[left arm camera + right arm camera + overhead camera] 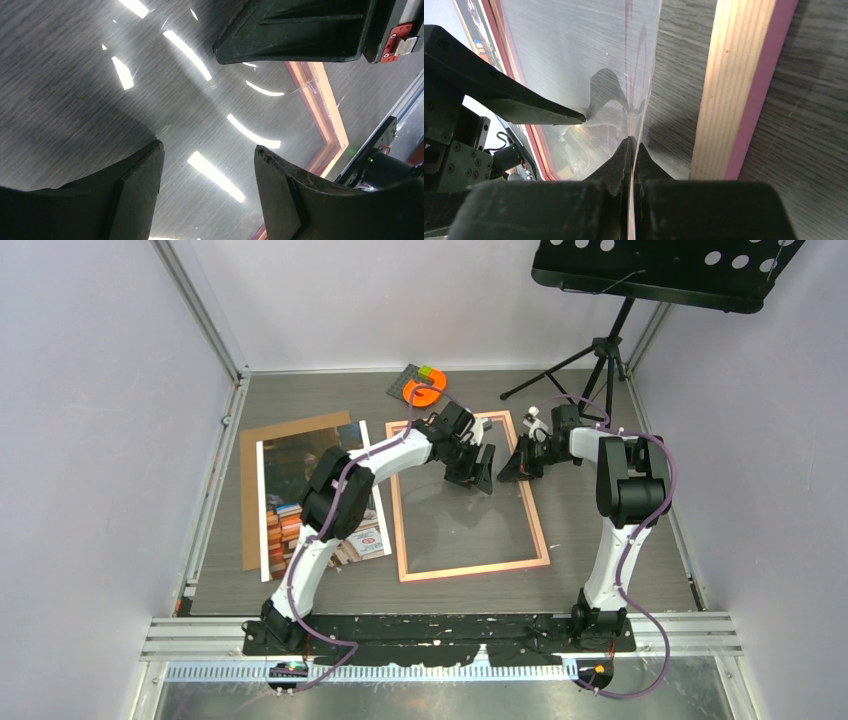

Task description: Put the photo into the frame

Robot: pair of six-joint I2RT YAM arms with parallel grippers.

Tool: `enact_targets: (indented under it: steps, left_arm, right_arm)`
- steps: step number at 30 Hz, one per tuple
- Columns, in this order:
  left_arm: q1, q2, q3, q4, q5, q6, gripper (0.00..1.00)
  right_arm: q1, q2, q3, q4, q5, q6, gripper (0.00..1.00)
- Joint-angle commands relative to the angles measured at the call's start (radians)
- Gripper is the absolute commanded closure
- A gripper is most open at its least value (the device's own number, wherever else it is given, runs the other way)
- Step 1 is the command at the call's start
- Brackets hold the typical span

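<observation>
The pink frame (470,568) lies flat in the middle of the table, and its wooden side (734,90) passes just right of my right gripper. My right gripper (632,141) is shut on the edge of the clear pane (574,50), which is tilted up from the frame near the far right corner (512,470). My left gripper (208,146) hangs open over the pane at the far end of the frame (478,472), holding nothing. The photo (285,465) lies to the left on a brown backing board (249,530), partly hidden by the left arm.
An orange ring with a small coloured pad (425,392) lies beyond the frame. A music stand's tripod (600,350) stands at the far right. Walls and a metal rail (215,490) bound the table.
</observation>
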Motion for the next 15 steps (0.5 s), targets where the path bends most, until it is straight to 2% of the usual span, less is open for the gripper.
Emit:
enact_targets:
  steps: [1, 15]
  left_arm:
    - [-0.007, 0.010, 0.021, 0.031, 0.024, -0.024, 0.32]
    - [-0.007, -0.001, -0.019, 0.058, 0.020, -0.031, 0.33]
  right_arm:
    - [0.019, -0.002, 0.005, -0.023, 0.063, -0.018, 0.94]
    - [0.020, -0.029, 0.012, -0.039, 0.100, -0.034, 0.68]
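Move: The right hand has the clear sheet's right edge between its fingertips. The frame's right rail runs just outside, its middle about 4 cm to that hand's right, 3 cm back and 1 cm lower; the far rail's middle is some 13 cm ahead and 14 cm left. From the left hand, hovering over the sheet inside the frame, the pinched edge lies roughly 7 cm right, 1 cm ahead and 2 cm lower. The right fingers let go of their pinch on the clear sheet's edge, spreading from almost shut to about a third open, one on either side of it, while the hand itself stays put just inside the frame's right rail. The left hand also keeps its place, fingers still wide, with a fingertip resting on the sheet and only a tiny drift, under half a centimetre, to the right. ##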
